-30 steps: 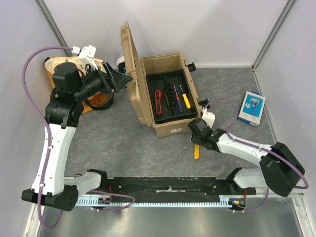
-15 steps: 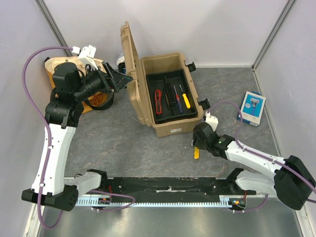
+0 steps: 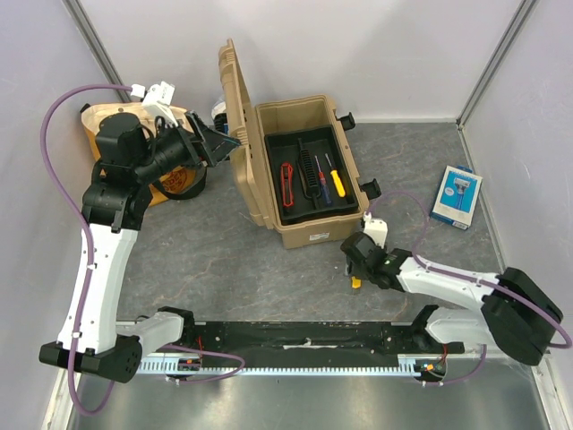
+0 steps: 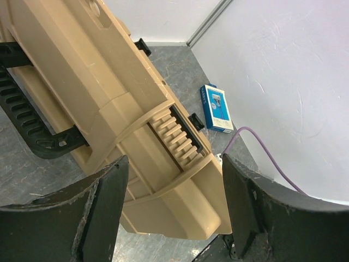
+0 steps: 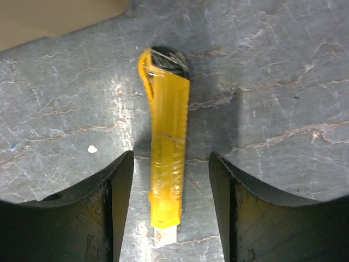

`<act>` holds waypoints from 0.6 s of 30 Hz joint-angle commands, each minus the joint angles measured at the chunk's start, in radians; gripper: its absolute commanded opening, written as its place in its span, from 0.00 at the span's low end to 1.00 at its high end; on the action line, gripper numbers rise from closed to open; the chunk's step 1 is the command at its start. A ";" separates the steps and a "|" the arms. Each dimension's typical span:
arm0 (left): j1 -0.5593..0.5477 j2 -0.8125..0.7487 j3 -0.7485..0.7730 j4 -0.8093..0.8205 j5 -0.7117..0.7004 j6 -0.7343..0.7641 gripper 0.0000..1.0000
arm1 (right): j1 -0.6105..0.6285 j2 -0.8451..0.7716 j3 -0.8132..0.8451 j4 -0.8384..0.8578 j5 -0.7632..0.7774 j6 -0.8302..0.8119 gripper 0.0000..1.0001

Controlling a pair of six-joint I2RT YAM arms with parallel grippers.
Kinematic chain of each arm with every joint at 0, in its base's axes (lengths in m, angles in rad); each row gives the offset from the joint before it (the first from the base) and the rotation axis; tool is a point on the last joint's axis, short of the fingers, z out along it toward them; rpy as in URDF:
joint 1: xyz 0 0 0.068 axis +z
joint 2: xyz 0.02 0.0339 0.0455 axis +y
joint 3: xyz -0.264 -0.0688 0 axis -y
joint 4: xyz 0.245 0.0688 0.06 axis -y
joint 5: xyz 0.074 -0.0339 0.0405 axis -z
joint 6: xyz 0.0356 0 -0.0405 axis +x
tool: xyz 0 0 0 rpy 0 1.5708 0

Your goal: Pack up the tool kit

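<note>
The tan ribbed toolbox [image 3: 309, 235] stands open at the table's middle, its lid [image 3: 236, 134] raised on the left. Its black tray [image 3: 300, 145] holds a red cutter [image 3: 287, 182] and two screwdrivers [image 3: 332, 176]. A yellow cutter [image 5: 168, 158] lies flat on the table in front of the box, just visible from above [image 3: 355, 282]. My right gripper [image 5: 171, 159] hangs open right over it, one finger on each side, neither touching. My left gripper [image 3: 219, 141] is open beside the lid; in the left wrist view the lid's ribbed outside [image 4: 163, 147] shows beyond that gripper [image 4: 174, 164].
A flat blue-white packet [image 3: 457, 197] lies at the right, also in the left wrist view [image 4: 216, 107]. A yellow cloth bag [image 3: 175, 179] sits behind my left arm by the left wall. A purple cable [image 3: 407, 210] loops above the right arm.
My right gripper has shifted down and closer over the yellow cutter and its jaws have spread wider. The left arm and the toolbox have not moved.
</note>
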 commanded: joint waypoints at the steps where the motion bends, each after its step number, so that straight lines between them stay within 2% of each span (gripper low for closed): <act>1: -0.001 0.015 0.015 0.020 0.000 -0.022 0.75 | 0.050 0.097 0.041 -0.022 0.077 0.059 0.64; 6: -0.001 0.029 0.028 0.025 0.006 -0.020 0.75 | 0.081 0.146 0.049 -0.055 0.104 0.094 0.63; 10: -0.001 0.033 0.037 0.028 0.006 -0.022 0.75 | 0.082 0.108 0.021 -0.052 0.111 0.094 0.59; 13: -0.001 0.038 0.044 0.028 0.014 -0.029 0.75 | 0.082 0.079 0.012 -0.052 0.101 0.094 0.52; 18: -0.001 0.026 0.044 0.027 0.007 -0.023 0.75 | 0.082 0.068 0.010 -0.050 0.087 0.091 0.35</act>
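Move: The yellow cutter lies just under the right hand's open fingers: its middle is about 2 cm ahead, level sideways and roughly 1 cm below. From that hand the tan case's middle is some 21 cm ahead and 9 cm left, the yellow screwdriver in its tray about 20 cm ahead and 4 cm left, and the blue box 18 cm ahead and 20 cm right. For the left hand, the cutter is about 19 cm right, 8 cm back and 42 cm below. The right hand stays over the yellow cutter's handle a little towards its blade end, making only a half-centimetre shift down and left and rolling about 5 degrees so its left side drops, before easing back right. Then the fingers close in from both sides by roughly a third of their opening until the pads come up against the handle's two flanks, the hand otherwise holding its place low over the table. ##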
